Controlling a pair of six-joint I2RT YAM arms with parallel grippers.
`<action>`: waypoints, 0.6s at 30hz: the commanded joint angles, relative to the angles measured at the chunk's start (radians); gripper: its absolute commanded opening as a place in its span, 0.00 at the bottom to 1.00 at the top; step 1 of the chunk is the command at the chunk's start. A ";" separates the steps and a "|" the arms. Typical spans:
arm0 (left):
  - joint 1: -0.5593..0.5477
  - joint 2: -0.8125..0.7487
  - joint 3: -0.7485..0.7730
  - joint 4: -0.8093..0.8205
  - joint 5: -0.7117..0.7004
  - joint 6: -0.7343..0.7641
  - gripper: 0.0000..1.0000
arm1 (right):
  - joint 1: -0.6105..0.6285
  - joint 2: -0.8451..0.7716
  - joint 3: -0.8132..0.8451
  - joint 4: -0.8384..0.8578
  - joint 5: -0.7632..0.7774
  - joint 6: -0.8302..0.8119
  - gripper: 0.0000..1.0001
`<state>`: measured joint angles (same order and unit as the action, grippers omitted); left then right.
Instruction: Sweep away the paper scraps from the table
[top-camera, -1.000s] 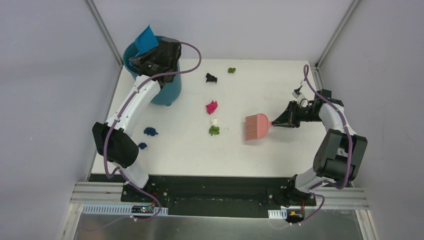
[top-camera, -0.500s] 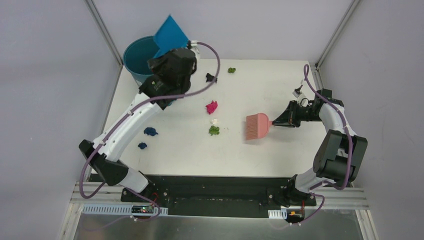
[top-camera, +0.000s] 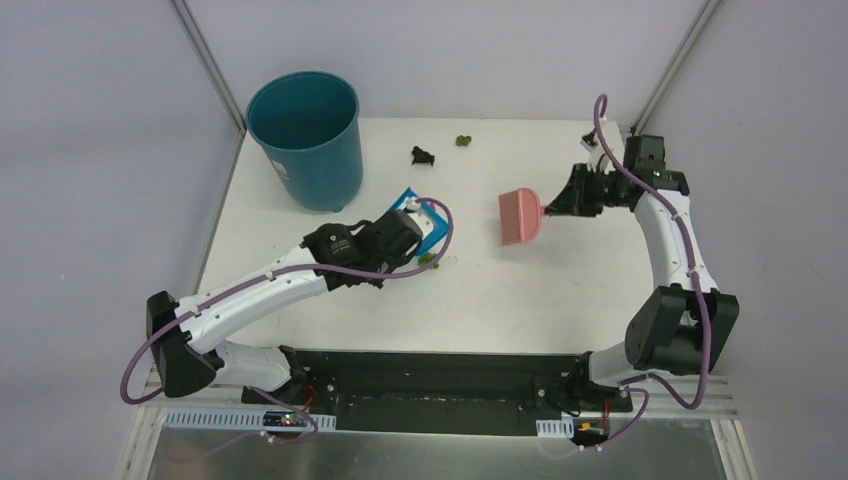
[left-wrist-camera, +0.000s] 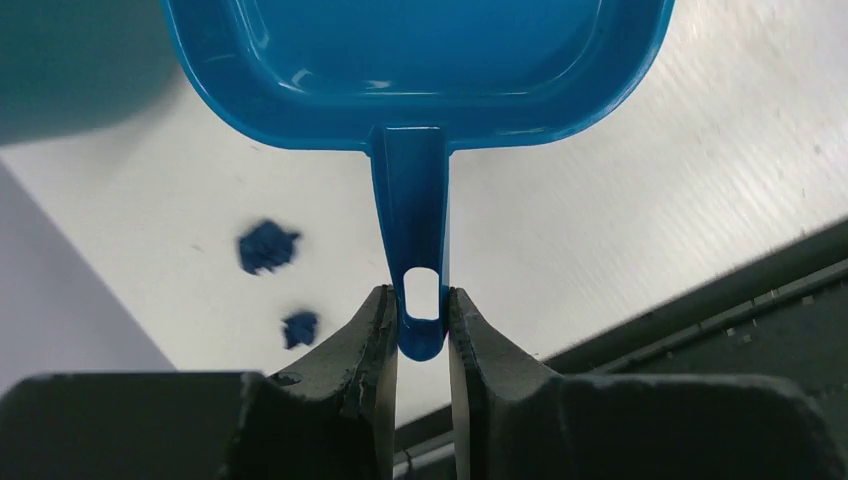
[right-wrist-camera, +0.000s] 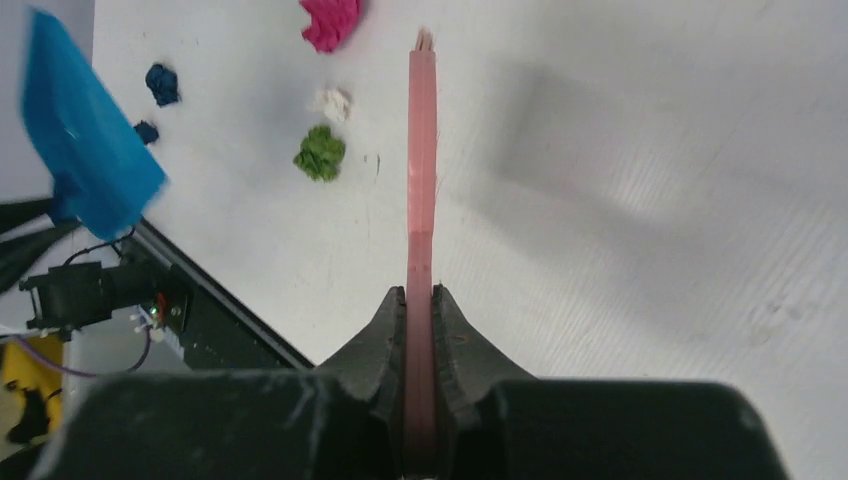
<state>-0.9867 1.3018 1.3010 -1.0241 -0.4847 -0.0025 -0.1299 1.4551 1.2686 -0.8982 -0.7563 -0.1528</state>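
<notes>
My left gripper (left-wrist-camera: 420, 320) is shut on the handle of the blue dustpan (left-wrist-camera: 415, 60), which is low over the middle of the table (top-camera: 560, 290); in the top view the dustpan (top-camera: 417, 214) is half hidden under my wrist. My right gripper (right-wrist-camera: 420, 300) is shut on the pink brush (right-wrist-camera: 422, 150), whose head (top-camera: 520, 215) hangs right of centre. Paper scraps lie about: magenta (right-wrist-camera: 330, 20), white (right-wrist-camera: 332, 100) and green (right-wrist-camera: 320, 152) under and beside the dustpan, two dark blue (left-wrist-camera: 267, 246) at the left, black (top-camera: 422, 155) and green (top-camera: 463, 141) at the back.
The teal round bin (top-camera: 305, 135) stands at the back left corner. A black strip (top-camera: 430, 365) runs along the near table edge by the arm bases. My left arm stretches diagonally over the left half of the table.
My left arm swung the dustpan from over the bin down to the middle of the table. My right arm carried the brush a little farther back and turned it.
</notes>
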 joint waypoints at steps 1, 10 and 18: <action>0.006 -0.105 -0.158 0.056 0.186 -0.188 0.00 | 0.052 0.060 0.199 0.107 0.077 0.090 0.00; 0.035 -0.122 -0.332 0.218 0.436 -0.086 0.00 | 0.256 0.444 0.592 0.267 0.027 0.245 0.00; 0.181 -0.092 -0.428 0.371 0.731 -0.051 0.00 | 0.289 0.717 0.729 0.750 -0.097 0.701 0.00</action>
<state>-0.8494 1.2041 0.8886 -0.7673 0.0914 -0.0822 0.1596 2.1002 1.9129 -0.4973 -0.7631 0.2432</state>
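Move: From the right hand, which holds the brush, the black scrap lies about 30 cm ahead and 25 cm left. The far green scrap is 36 cm ahead and 14 left, and the pink scrap 13 ahead and 24 left, all some 18 below. From the left hand, with the dustpan, the near green scrap is 9 cm ahead, 10 right; the white scrap 14 ahead, 10 right; the pink 22 ahead, 9 right, all roughly 20 below. Still gripping the brush, the right hand swings it forward about 19 cm and left some 13 towards the black scrap, first rising a little, then sinking most of that way again and staying clear of the table. Meanwhile the left hand keeps its hold on the dustpan and lowers it about 11 cm while drawing back some 7 cm, quickly at first and then slower, its wrist tipping some 30 degrees so the fingers point more steeply down beside the near green scrap. ##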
